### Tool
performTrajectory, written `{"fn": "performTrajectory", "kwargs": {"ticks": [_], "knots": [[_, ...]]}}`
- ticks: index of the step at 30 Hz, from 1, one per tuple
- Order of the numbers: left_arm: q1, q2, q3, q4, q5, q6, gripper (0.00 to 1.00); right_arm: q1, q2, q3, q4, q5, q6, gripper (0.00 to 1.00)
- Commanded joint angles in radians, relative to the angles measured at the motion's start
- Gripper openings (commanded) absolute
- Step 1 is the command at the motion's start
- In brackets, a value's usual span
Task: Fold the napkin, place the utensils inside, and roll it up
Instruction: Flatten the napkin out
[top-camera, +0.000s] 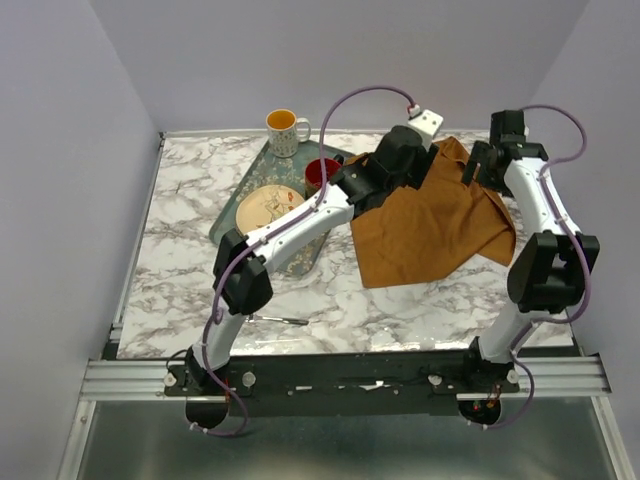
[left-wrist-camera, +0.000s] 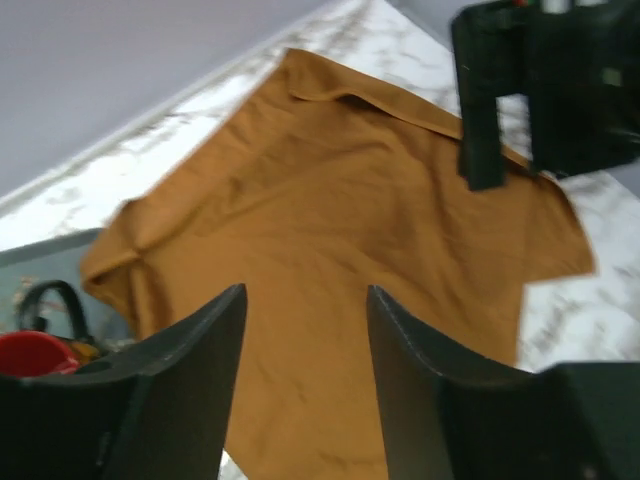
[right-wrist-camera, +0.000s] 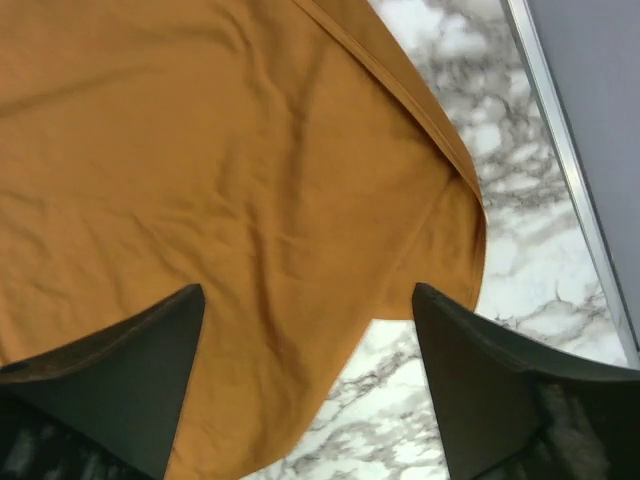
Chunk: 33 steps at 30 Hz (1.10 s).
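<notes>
The rust-brown napkin (top-camera: 425, 228) lies loosely on the right half of the marble table, with one edge turned over on its right side. My left gripper (top-camera: 408, 160) hovers over its far part, open and empty (left-wrist-camera: 305, 295), cloth (left-wrist-camera: 320, 210) showing between the fingers. My right gripper (top-camera: 480, 165) hangs over the far right corner, jaws wide and empty (right-wrist-camera: 308, 290), above the napkin's edge (right-wrist-camera: 250, 200). One slim silvery utensil (top-camera: 280, 319) lies on the table near the front, left of the napkin.
A dark green patterned tray (top-camera: 300, 262) at the back left holds a plate (top-camera: 268, 207) and a red cup (top-camera: 322, 175). A white and yellow mug (top-camera: 285, 130) stands behind them. The table's metal rim (right-wrist-camera: 570, 170) runs close to the napkin's right edge.
</notes>
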Motion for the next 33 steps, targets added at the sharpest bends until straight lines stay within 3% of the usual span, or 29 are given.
{"fn": "performTrajectory", "kwargs": {"ticks": [1,4,7,11,18,19,22,27,29,31,33], "knots": [[-0.083,-0.103,-0.207,-0.078,0.149,-0.084,0.53,-0.093,-0.112,-0.243,0.091,-0.082,0.140,0.81],[-0.118,-0.105,-0.310,-0.094,0.186,-0.103,0.44,-0.135,-0.175,-0.359,0.168,-0.071,0.134,0.62],[-0.126,-0.081,-0.351,-0.106,0.185,-0.068,0.41,-0.196,-0.181,-0.423,0.222,-0.102,0.136,0.35],[-0.124,-0.013,-0.325,-0.153,0.102,-0.006,0.39,-0.242,-0.116,-0.437,0.265,-0.125,0.136,0.34],[-0.115,0.087,-0.290,-0.177,0.108,0.005,0.32,-0.262,-0.002,-0.415,0.255,-0.102,0.165,0.30],[-0.112,0.094,-0.287,-0.178,0.114,-0.003,0.29,-0.265,0.004,-0.420,0.256,-0.092,0.169,0.23],[-0.110,0.127,-0.281,-0.201,0.123,-0.031,0.23,-0.280,0.021,-0.449,0.259,-0.081,0.180,0.22],[-0.110,0.140,-0.316,-0.209,0.113,-0.069,0.22,-0.305,0.001,-0.532,0.317,-0.059,0.189,0.15],[-0.107,0.151,-0.313,-0.224,0.111,-0.112,0.17,-0.317,0.003,-0.531,0.315,-0.068,0.192,0.15],[-0.101,0.165,-0.312,-0.249,0.125,-0.149,0.04,-0.331,0.010,-0.523,0.315,-0.071,0.180,0.16],[-0.101,0.159,-0.338,-0.255,0.151,-0.184,0.04,-0.345,0.023,-0.491,0.285,-0.087,0.162,0.18]]}}
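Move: The spread napkin's near-left part, where my left hand is going, lies about 11 cm back, straight in line sideways and roughly 26 cm below it. The napkin's middle is about level fore-and-aft, 10 cm to its right, and the red mug is some 17 cm to its left and 6 cm ahead. For my right hand the napkin's folded right corner is roughly 10 cm back, 8 cm to the right and 17 cm below, with the middle about 12 cm to its left. I bring both open hands down together, closing their fingers nearly shut on nothing. My left draws back about 11 cm, then sinks some 24 cm to just over the napkin's near-left part, tipping its fingers downward. My right comes down about 15 cm while moving back and to the right, turning some 25 degrees clockwise, until its tips are close over the folded right corner. ##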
